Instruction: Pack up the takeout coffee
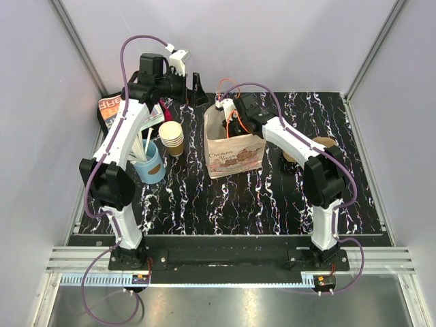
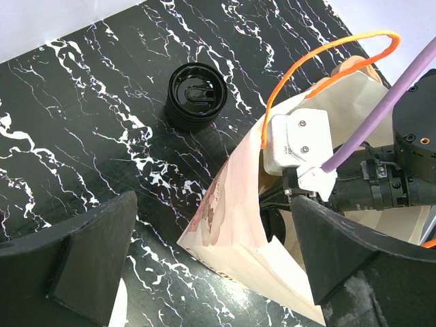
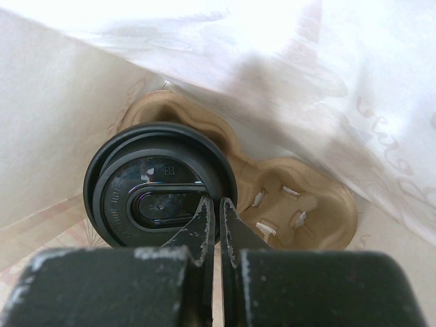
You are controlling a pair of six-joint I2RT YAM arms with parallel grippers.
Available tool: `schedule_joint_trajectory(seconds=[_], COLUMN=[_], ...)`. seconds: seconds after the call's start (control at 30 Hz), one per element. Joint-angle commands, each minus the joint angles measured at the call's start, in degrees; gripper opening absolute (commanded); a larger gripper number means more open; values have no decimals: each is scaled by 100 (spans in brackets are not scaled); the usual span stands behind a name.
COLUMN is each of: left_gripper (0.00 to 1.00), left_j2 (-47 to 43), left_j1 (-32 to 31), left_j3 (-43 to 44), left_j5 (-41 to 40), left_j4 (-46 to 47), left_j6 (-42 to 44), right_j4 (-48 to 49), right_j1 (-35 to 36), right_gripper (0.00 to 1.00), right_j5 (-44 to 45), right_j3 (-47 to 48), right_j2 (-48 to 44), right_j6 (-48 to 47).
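The takeout coffee [image 3: 160,194] shows its round black lid from above. It sits in one hole of a brown pulp cup tray [image 3: 300,204] at the bottom of the white paper bag [image 1: 235,155]. My right gripper [image 3: 219,208] reaches down into the bag and is shut on the lid's right rim, one finger over the lid and one outside it. My left gripper [image 2: 214,259] hangs wide open beside the bag's [image 2: 238,231] back left corner; that edge lies outside its fingers [image 2: 82,262], apart from them.
A stack of black lids [image 2: 196,95] stands on the marble tabletop behind the bag. Lidless brown cups [image 1: 172,136] and a blue cup with white sticks [image 1: 150,163] stand left of the bag. The bag's orange handle [image 2: 327,51] arches over the right wrist.
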Motion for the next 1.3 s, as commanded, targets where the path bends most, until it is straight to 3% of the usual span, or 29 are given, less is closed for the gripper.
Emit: schedule_joint_trajectory(seconds=[0.0,0.6,1.27], left_gripper=[99,99,99], left_j2=[-272,-290,-307], left_j1=[16,25,16], left_j3=[83,56,48], left_j5=[30,4,4], left_j4=[210,228,245], left_j6=[-34,-51,-51], right_j4=[-336,-310,-389], right_j1=[97,106,124], right_gripper=[0,0,31], right_j5=[84,172,225], right_j3=[16,16,86], right_j2=[160,195,116], right_j6=[46,72,11])
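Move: The lidded coffee cup in the bag's tray has its middle about 4 cm left of the right hand, 1 cm back and 6 cm below; the closed fingertips meet the right-hand part of its lid rim. The empty tray seat is about 6 cm right, 1 cm ahead and 10 cm down, the black lid stack outside the bag 11 cm ahead, 3 cm right and 8 cm down. From the left hand, the cup lies about 8 cm right, 6 cm back and 24 cm below. The coffee cup's black lid keeps the right fingertips at its right-hand rim: the hand first stays put with fingers shut, then spreads them to just over a quarter of their range. As they part it sinks about half a centimetre and eases very slightly back and right, so that one finger lies over the lid and the other stands just outside the rim. ##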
